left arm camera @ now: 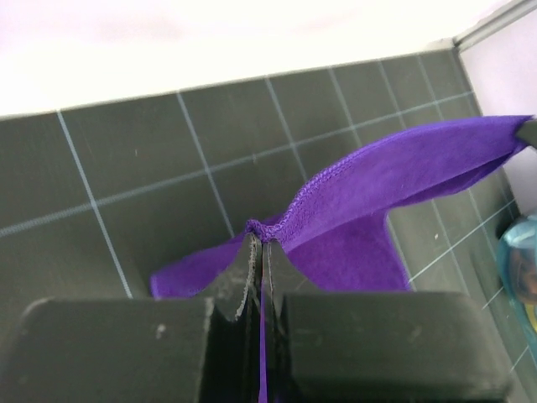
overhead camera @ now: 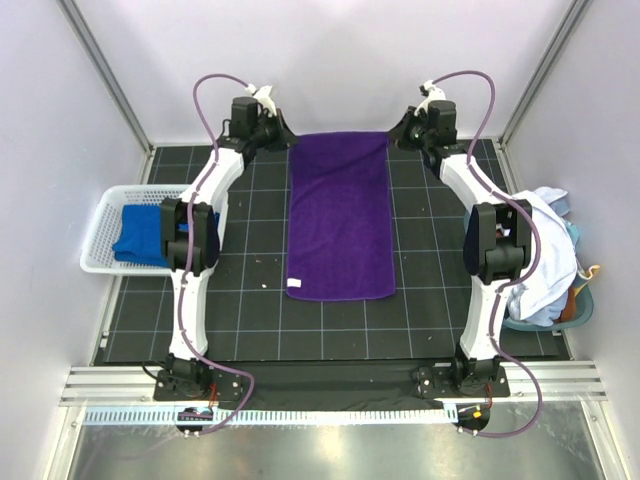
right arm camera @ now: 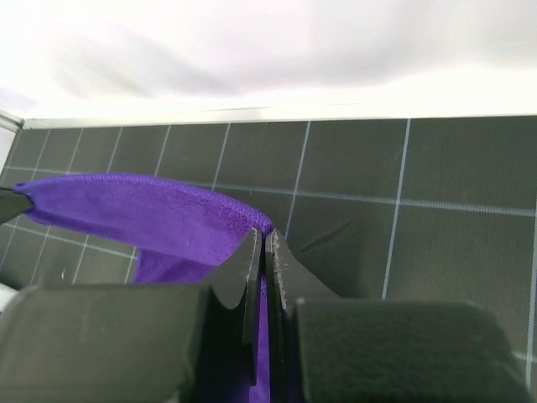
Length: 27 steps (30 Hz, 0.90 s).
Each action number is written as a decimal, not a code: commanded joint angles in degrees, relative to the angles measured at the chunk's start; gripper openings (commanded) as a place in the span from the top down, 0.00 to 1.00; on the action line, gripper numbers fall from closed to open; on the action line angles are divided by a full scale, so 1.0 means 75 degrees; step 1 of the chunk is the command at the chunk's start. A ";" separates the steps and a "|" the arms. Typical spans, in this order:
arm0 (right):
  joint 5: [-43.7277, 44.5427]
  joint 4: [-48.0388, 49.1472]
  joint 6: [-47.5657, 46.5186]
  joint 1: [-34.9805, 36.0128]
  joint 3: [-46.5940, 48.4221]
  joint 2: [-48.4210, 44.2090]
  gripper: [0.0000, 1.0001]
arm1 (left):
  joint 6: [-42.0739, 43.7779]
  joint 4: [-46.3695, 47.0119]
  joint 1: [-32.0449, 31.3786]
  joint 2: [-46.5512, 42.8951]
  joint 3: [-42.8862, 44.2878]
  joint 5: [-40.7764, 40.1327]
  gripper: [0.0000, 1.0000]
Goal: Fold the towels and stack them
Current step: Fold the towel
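A deep purple towel (overhead camera: 338, 215) lies spread lengthwise down the middle of the black gridded mat. My left gripper (overhead camera: 283, 140) is shut on its far left corner, and my right gripper (overhead camera: 397, 137) is shut on its far right corner. In the left wrist view the purple towel (left arm camera: 394, 180) rises from the pinched gripper (left arm camera: 262, 238) and stretches away to the right. In the right wrist view the purple towel (right arm camera: 143, 214) runs left from the pinched gripper (right arm camera: 263, 238). A royal blue towel (overhead camera: 140, 235) lies bunched in the white basket (overhead camera: 100, 262). A white towel (overhead camera: 545, 265) lies crumpled at the right.
The white perforated basket stands at the mat's left edge. A teal and orange container (overhead camera: 578, 300) sits under the white towel at the right edge. White walls enclose the back and sides. A metal rail (overhead camera: 330, 385) runs along the near edge by the arm bases.
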 commanded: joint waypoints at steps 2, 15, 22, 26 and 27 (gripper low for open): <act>0.0079 0.0780 0.0041 0.0015 -0.0705 -0.0877 0.99 | -0.0141 0.0801 0.0060 -0.0713 -0.0773 0.0209 1.00; 0.0067 0.1190 0.0170 0.0015 -0.3284 -0.2553 0.99 | -0.0270 0.1633 -0.0128 -0.2448 -0.3609 -0.0002 1.00; 0.0149 0.1237 0.0229 0.0015 -0.3999 -0.3233 0.99 | -0.0130 0.1832 -0.0233 -0.3092 -0.4325 -0.0213 1.00; 0.0161 0.1167 0.0287 0.0015 -0.4175 -0.3503 0.99 | -0.0036 0.1763 -0.0268 -0.3409 -0.4571 -0.0306 1.00; 0.0173 0.1167 0.0322 0.0015 -0.4222 -0.3562 0.99 | -0.0024 0.1751 -0.0280 -0.3456 -0.4676 -0.0319 1.00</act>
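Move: The purple towel's near edge, where its held far edge is headed, lies on the table: its left corner is about 41 cm back of the left hand, neither left nor right, and some 15 cm below; its right corner lies the same way from the right hand. The white basket with the folded blue towel is roughly 34 cm left and 23 cm back of the left hand. The teal bin sits about 32 cm to the right and 32 cm back of the right hand. The purple towel's far edge, still pinched at its two corners and stretched between the shut grippers, is drawn back over the lying part towards the near edge, about 10 cm by both arms together. Both hands dip on the way, the left about 5 cm and the right a little less, then climb again while still travelling back, slowing at the end. ##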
